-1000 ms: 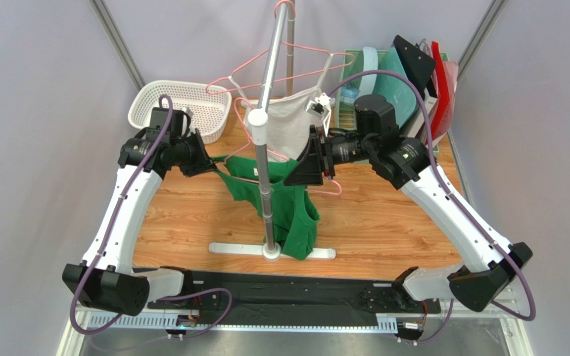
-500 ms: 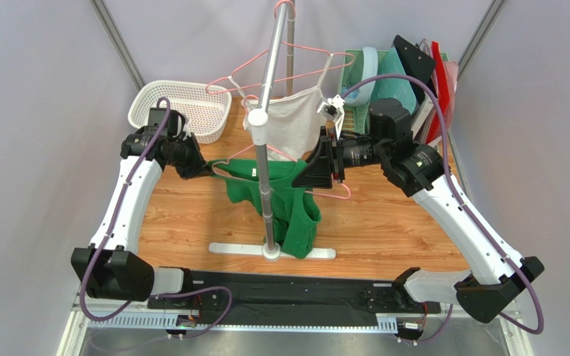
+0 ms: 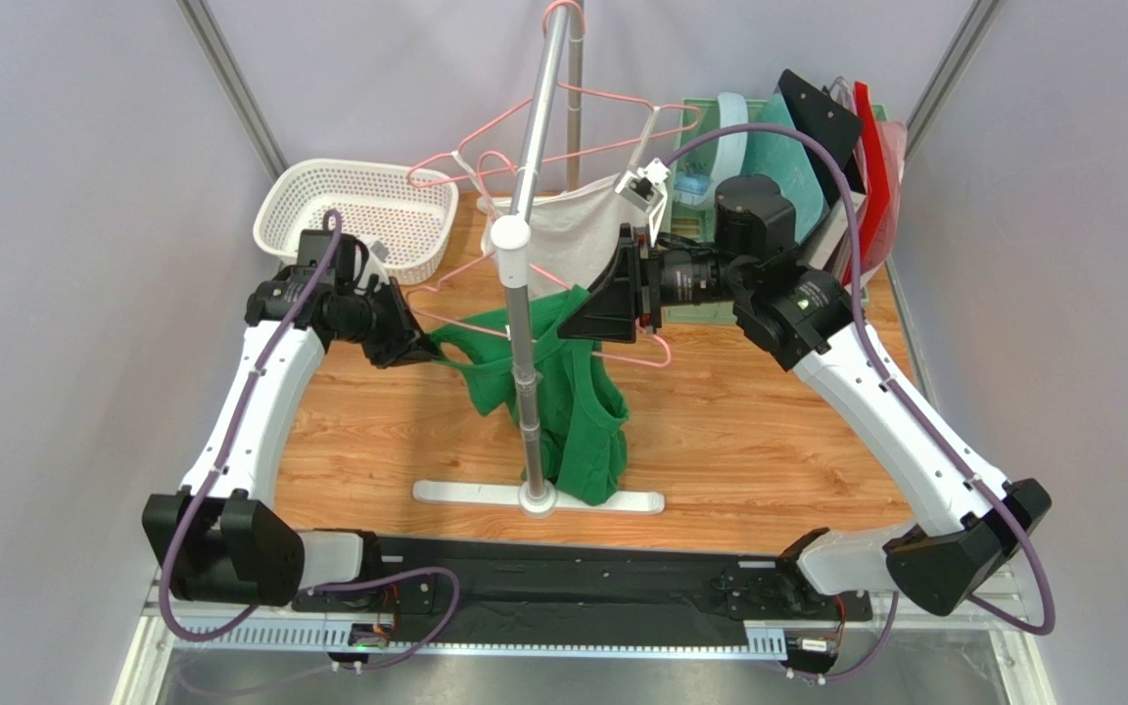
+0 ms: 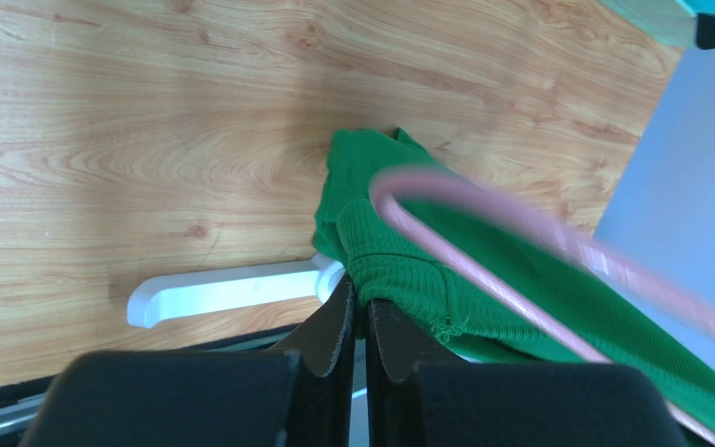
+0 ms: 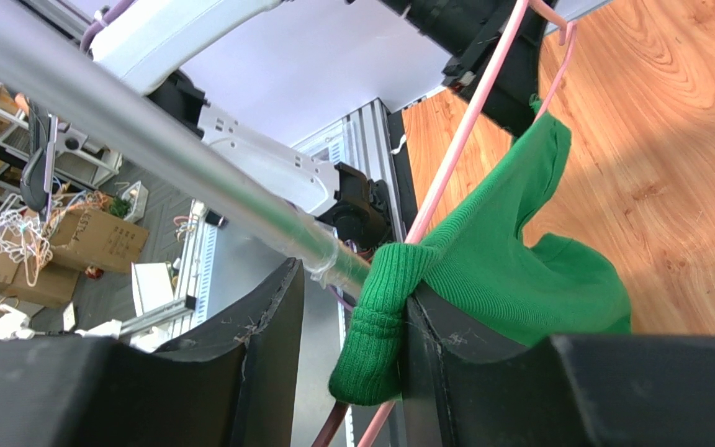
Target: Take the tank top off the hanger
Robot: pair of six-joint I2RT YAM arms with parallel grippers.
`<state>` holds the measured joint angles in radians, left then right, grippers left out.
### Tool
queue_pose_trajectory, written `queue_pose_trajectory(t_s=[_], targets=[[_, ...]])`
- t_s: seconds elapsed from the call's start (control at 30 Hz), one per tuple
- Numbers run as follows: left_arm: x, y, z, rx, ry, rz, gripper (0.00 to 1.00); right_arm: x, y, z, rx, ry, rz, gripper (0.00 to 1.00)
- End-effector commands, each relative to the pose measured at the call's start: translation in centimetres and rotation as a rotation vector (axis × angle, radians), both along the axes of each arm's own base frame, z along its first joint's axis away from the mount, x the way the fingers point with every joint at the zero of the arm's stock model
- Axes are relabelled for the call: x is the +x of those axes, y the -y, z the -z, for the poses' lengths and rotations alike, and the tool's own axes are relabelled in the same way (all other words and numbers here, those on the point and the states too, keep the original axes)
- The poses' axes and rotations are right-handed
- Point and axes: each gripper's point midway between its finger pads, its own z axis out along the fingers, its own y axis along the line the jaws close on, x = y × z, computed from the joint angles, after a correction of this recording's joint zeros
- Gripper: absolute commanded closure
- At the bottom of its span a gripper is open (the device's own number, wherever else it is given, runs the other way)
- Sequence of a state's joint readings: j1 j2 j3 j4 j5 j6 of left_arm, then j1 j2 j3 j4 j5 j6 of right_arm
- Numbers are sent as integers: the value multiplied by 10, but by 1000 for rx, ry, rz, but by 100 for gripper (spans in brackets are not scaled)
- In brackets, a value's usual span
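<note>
A green tank top [image 3: 577,397] hangs on a pink hanger [image 3: 641,357] by the rack's pole [image 3: 526,162], drooping toward the rack's base. My left gripper [image 3: 420,345] is shut on the top's left strap [image 4: 398,270], with the pink hanger's end out of the strap, free beside it; the gripper [image 4: 363,298] pinches the knit edge. My right gripper [image 3: 595,309] is open. The other strap [image 5: 398,307] lies between its jaws against one finger [image 5: 454,345], beside the hanger wire [image 5: 464,149]; the other finger stands apart from it.
A white top [image 3: 570,243] hangs on a second pink hanger [image 3: 585,118] at the back. A white basket [image 3: 291,199] stands at the back left. Coloured boards [image 3: 820,147] lean at the back right. The rack's white base [image 3: 452,492] lies on the wooden table.
My right gripper swung right, then back left and up toward the pole, lifting that side of the green top and the hanger. My left gripper shifted slightly, still holding the strap.
</note>
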<state>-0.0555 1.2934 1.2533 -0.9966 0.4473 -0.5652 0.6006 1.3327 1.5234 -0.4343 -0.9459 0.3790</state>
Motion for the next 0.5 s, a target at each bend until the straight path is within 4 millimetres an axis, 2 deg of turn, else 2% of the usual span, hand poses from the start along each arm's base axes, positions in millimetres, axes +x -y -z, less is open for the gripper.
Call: queue_pose_trajectory(t_s=[0.0,0.07,0.1,0.17,0.2,0.27,0.37,0.4,0.47], targets=[[-13,0,-27,-30,84,-6,84,10,-5,-41,102,98,14,100],[-24,-2,-35,-20,118,-10,73,10,-8,-42,105,92,-7,100],[-31,-3,-36,-18,115,-9,61,10,-9,-40,102,85,-14,100],[-42,-4,-47,-14,157,-7,53,11,-9,-36,95,89,-21,100],[-50,-6,-48,-8,150,-15,46,11,-9,-35,92,89,-21,100],[-60,-11,-58,17,195,-38,41,14,-11,-33,84,86,-22,100],[-67,-9,-88,-7,310,-33,37,15,-14,-32,85,76,-43,100],[-63,-7,-109,-17,406,-13,37,15,-15,-32,83,78,-49,100],[-66,-4,-135,-25,521,13,37,12,-16,-30,76,77,-68,100]])
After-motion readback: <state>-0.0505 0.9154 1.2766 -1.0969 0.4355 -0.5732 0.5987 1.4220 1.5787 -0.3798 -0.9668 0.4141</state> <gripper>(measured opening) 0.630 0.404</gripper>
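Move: The left hand already pinches the tank top's free shoulder; the tank top's middle lies about 13 cm to its right, 7 cm back and 5 cm higher. The hanger's left end is some 16 cm above this hand, 3 cm back and 2 cm left; the rack pole stands about 9 cm right and 11 cm back. From the right hand, which still holds the other shoulder, the tank top's middle is straight below, roughly 14 cm. Left fingers open, releasing the tank top's shoulder, and rise about 8 cm while backing 7; right keeps gripping. ##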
